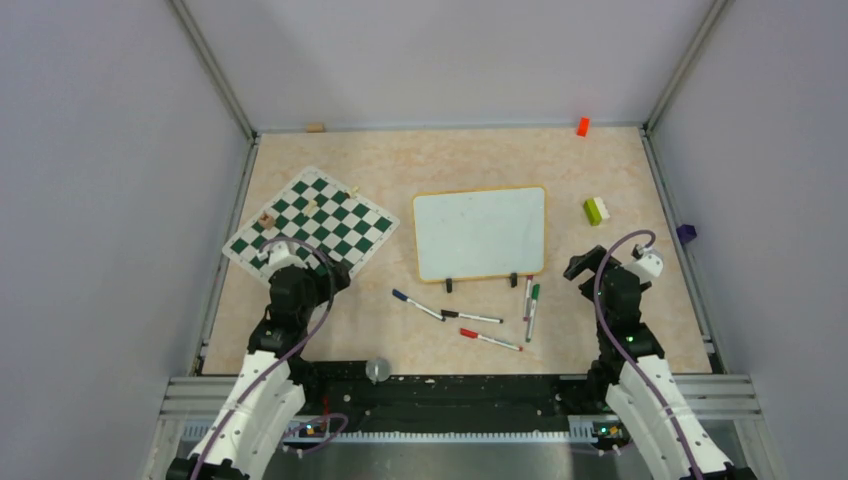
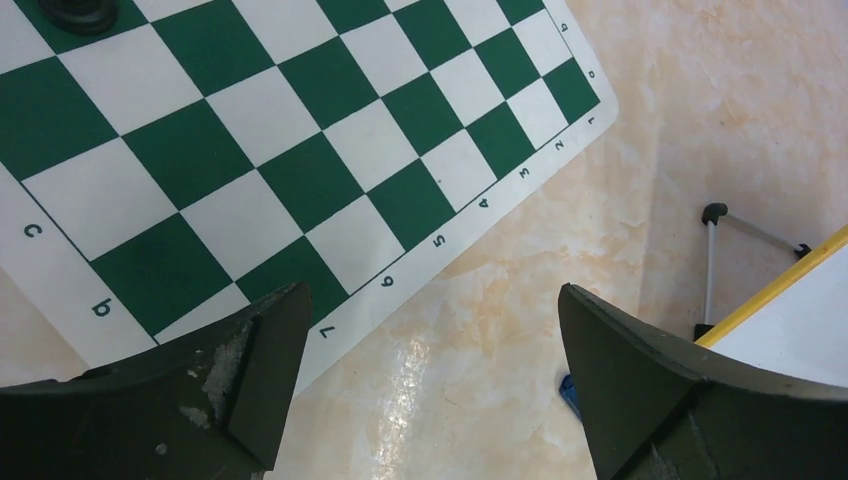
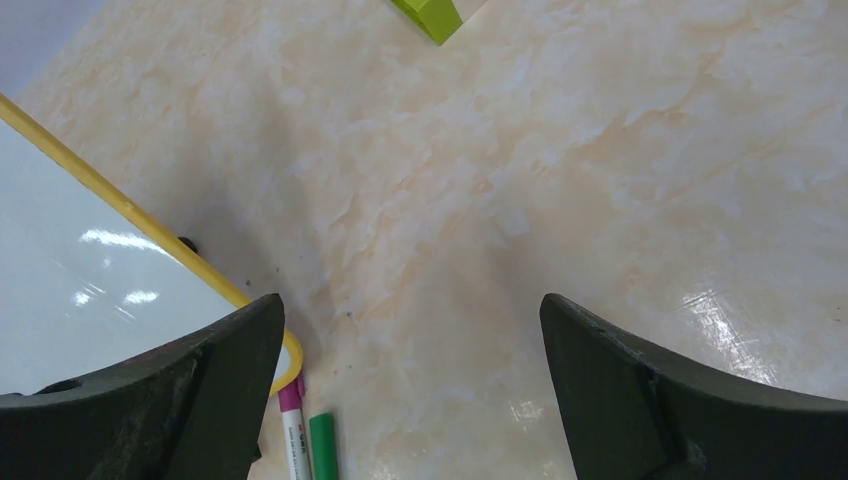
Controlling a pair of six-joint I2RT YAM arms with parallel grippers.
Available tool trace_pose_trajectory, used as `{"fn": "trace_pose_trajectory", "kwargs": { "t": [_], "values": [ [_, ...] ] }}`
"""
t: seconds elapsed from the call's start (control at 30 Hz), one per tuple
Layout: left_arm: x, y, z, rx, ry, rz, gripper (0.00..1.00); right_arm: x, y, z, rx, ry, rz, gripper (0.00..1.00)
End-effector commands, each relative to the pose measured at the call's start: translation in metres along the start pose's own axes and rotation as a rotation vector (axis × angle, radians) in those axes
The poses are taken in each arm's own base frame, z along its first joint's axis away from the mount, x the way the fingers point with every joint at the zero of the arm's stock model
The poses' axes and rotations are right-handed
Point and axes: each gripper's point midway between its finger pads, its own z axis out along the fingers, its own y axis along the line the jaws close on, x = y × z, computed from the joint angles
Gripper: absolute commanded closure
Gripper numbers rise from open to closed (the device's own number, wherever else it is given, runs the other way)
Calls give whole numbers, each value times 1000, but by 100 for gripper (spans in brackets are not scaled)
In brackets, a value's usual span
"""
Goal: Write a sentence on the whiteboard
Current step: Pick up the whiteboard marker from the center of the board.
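The whiteboard [image 1: 480, 232] stands tilted mid-table, white with a yellow frame and two black clips on its near edge. Its face is blank; no sentence shows on it. Several markers lie in front of it: blue-capped [image 1: 417, 305], black [image 1: 472, 316], red [image 1: 490, 340], and a purple and green pair [image 1: 530, 305]. My left gripper [image 1: 310, 262] [image 2: 432, 300] hangs open over bare table by the chess mat's corner, left of the whiteboard [image 2: 800, 320]. My right gripper [image 1: 588, 266] [image 3: 412, 300] stands open just right of the whiteboard's [image 3: 80, 280] near corner, with the purple marker [image 3: 293, 420] and the green marker [image 3: 322, 445] by its left finger.
A green-and-white chess mat [image 1: 308, 225] [image 2: 300, 150] with a few small pieces lies at the left. A green-and-white block [image 1: 597, 210] [image 3: 430, 15] sits right of the board. An orange block [image 1: 582, 126] and a wooden block [image 1: 316, 127] rest at the back wall. Walls enclose the table.
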Motion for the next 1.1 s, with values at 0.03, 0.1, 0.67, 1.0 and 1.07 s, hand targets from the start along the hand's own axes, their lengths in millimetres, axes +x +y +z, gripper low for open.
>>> {"fn": "trace_pose_trajectory", "kwargs": {
  "t": [0.03, 0.1, 0.67, 1.0, 1.07],
  "values": [
    [-15, 1, 1, -19, -69, -23, 1, -10, 8, 1, -25, -35, 24, 4],
    [-21, 8, 1, -64, -101, -44, 1, -10, 8, 1, -25, -37, 25, 4],
    [-1, -36, -11, 108, 78, -21, 1, -10, 10, 2, -35, -36, 28, 3],
    [33, -113, -43, 180, 247, 46, 1, -10, 10, 2, -32, -36, 26, 3],
    [43, -124, -48, 145, 301, 123, 1, -10, 10, 2, -33, -36, 27, 3]
  ]
}}
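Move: The blue marker lies about 16 cm to the left hand's right, 8 cm nearer the base and 8 cm below it. From that hand, the black marker is some 28 cm right and 9 cm back, the whiteboard's middle about 32 cm right and 10 cm ahead, and the chessboard's middle 11 cm ahead and 7 cm left. From the right hand, the blue marker lies roughly 39 cm left and 8 cm back. The open left hand drifts 3 cm left, then swings some 14 cm right towards the blue marker, turning clockwise. ##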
